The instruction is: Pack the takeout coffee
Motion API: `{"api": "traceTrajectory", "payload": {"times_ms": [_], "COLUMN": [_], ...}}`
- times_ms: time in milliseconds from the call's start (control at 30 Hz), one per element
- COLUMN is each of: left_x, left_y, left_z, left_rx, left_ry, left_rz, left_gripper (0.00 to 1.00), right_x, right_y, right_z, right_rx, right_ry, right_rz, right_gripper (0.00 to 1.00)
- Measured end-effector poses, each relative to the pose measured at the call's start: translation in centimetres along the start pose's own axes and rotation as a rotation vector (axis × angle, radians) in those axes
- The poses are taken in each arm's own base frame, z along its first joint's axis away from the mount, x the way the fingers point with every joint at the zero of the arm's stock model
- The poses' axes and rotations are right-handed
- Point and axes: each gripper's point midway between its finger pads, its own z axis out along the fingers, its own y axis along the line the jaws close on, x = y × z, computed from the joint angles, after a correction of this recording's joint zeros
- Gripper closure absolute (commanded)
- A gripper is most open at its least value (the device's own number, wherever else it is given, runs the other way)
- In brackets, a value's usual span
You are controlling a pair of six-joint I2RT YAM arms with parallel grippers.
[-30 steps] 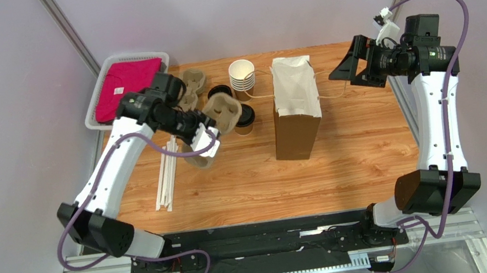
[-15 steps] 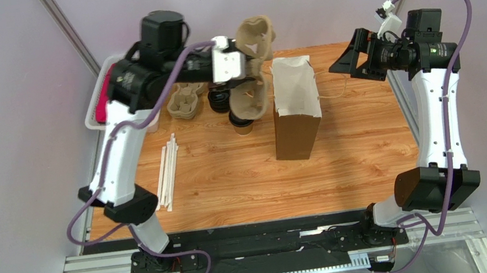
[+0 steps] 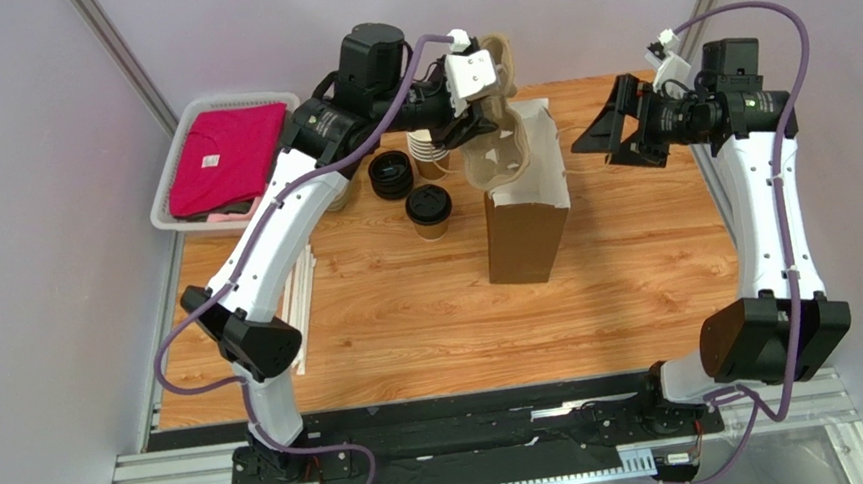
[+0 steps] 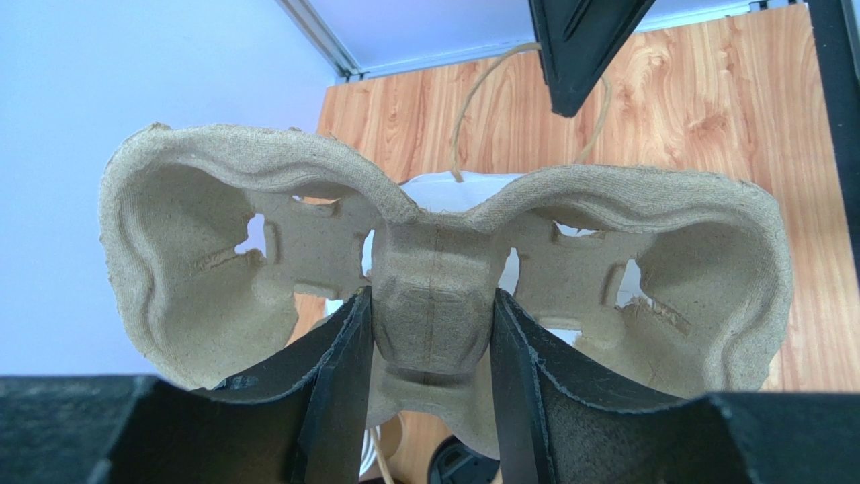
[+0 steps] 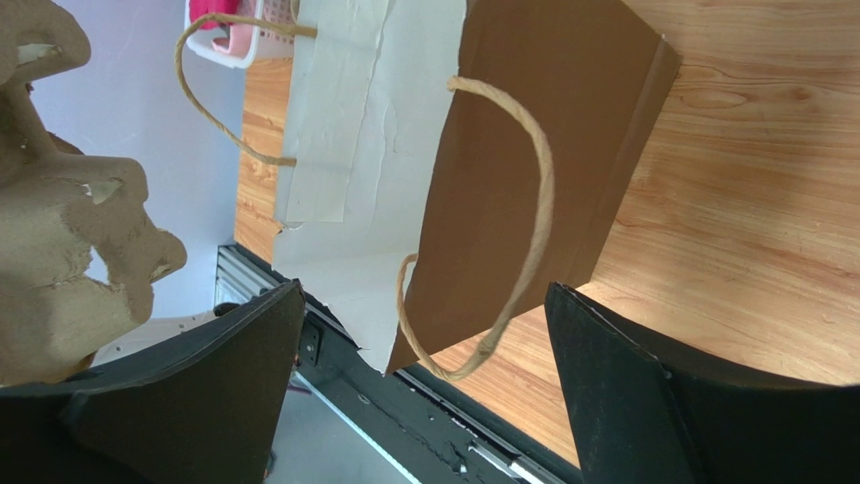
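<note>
The takeout coffee (image 3: 430, 209), a brown paper cup with a black lid, stands on the table left of the brown paper bag (image 3: 527, 226). My left gripper (image 3: 479, 109) is shut on a pulp cup carrier (image 3: 498, 138), gripping its centre post (image 4: 434, 303) between both fingers (image 4: 338, 378). It holds the carrier tilted just above the bag's open mouth. My right gripper (image 3: 603, 132) hangs open to the right of the bag's top, its jaws wide apart and nothing between them. In the right wrist view the bag (image 5: 535, 151) and its twine handle (image 5: 525, 242) lie ahead.
A pile of black lids (image 3: 390, 174) and a stack of white-rimmed cups (image 3: 427, 152) sit behind the coffee, partly under the left arm. A white basket (image 3: 169, 190) holding pink cloth is at back left. White straws (image 3: 301, 288) lie near the left arm.
My left arm has lifted the cup carrier from the table's left side and swung it right, over the bag's mouth. The right gripper has shifted slightly left towards the bag.
</note>
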Motion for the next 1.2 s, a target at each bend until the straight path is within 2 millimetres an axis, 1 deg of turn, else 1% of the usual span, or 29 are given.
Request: {"api": "traceTrajectory", "payload": {"times_ms": [133,233,300,400,433,500,533,600,633,700,767,1000,1100,1200], "left_x": [-0.8,-1.4,-2.0,-2.6,-2.7,-2.9,-2.8,-2.5,-2.4,-2.2,-2.2,-2.2,-2.2,-2.1], "left_y": [-0.3,-0.5,-0.5,-0.4,-0.4,-0.4,-0.4,-0.4,-0.4,-0.5,-0.6,-0.8,-1.4,-2.5], "left_z": [-1.0,-2.2,-2.9,-3.8,-3.9,-4.1,-4.1,-4.1,-4.0,-4.0,-4.0,-4.0,-3.8,-3.4], "left_rx": [-0.013,-0.027,-0.041,-0.057,-0.059,-0.064,-0.064,-0.063,-0.061,-0.058,-0.057,-0.044,-0.024,0.006], "left_ry": [-0.012,-0.021,-0.033,-0.044,-0.047,-0.051,-0.049,-0.045,-0.041,-0.037,-0.036,-0.038,-0.035,-0.025], "left_rz": [0.000,0.001,0.007,0.007,0.007,0.007,0.007,0.002,-0.001,-0.005,-0.005,-0.009,-0.015,-0.024], "left_gripper": [0.65,0.65,0.65,0.65,0.65,0.65,0.65,0.65,0.65,0.65,0.65,0.66,0.66,0.66], "right_x": [0.2,0.2,0.3,0.1,0.1,0.1,0.1,0.1,0.2,0.3,0.7,3.6,4.4,5.1], "right_y": [0.7,0.9,0.8,0.4,0.3,0.1,-0.1,-0.2,-0.1,0.2,0.6,1.9,2.8,3.6], "right_z": [0.5,1.2,1.8,2.8,3.1,3.6,3.7,3.9,4.0,4.0,4.0,3.6,3.1,2.4], "right_rx": [-0.015,-0.029,-0.038,-0.048,-0.053,-0.057,-0.058,-0.063,-0.070,-0.091,-0.117,-0.229,-0.272,-0.300], "right_ry": [0.011,0.026,0.040,0.058,0.065,0.075,0.079,0.087,0.090,0.098,0.114,0.225,0.253,0.269], "right_rz": [-0.017,-0.009,0.005,0.029,0.040,0.053,0.061,0.072,0.076,0.081,0.097,0.210,0.242,0.264], "right_gripper": [0.14,0.18,0.22,0.32,0.40,0.49,0.61,0.75,0.88,1.00,1.00,1.00,1.00,1.00]}}
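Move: From the right hand, the bag's right handle hangs about 3 cm to the left, 1 cm farther out and 3 cm lower; the bag's mouth is some 9 cm left, level fore and aft. The cup carrier is roughly 14 cm left, 2 cm out and 9 cm up. From the left hand, holding that carrier, the mouth lies about 5 cm right, 2 cm back and 13 cm down; the lidded cup is 9 cm left, 3 cm out, far below. Forward, left and slightly down by only 2 to 3 cm, the right hand slips its open fingers around the bag's right handle and shuts them on the twine, then draws back some 5 cm and further left, tilting over roughly 25 degrees. The left hand, still gripping the cup carrier, lifts back and left about 4–5 cm, holds there, then eases back again. ##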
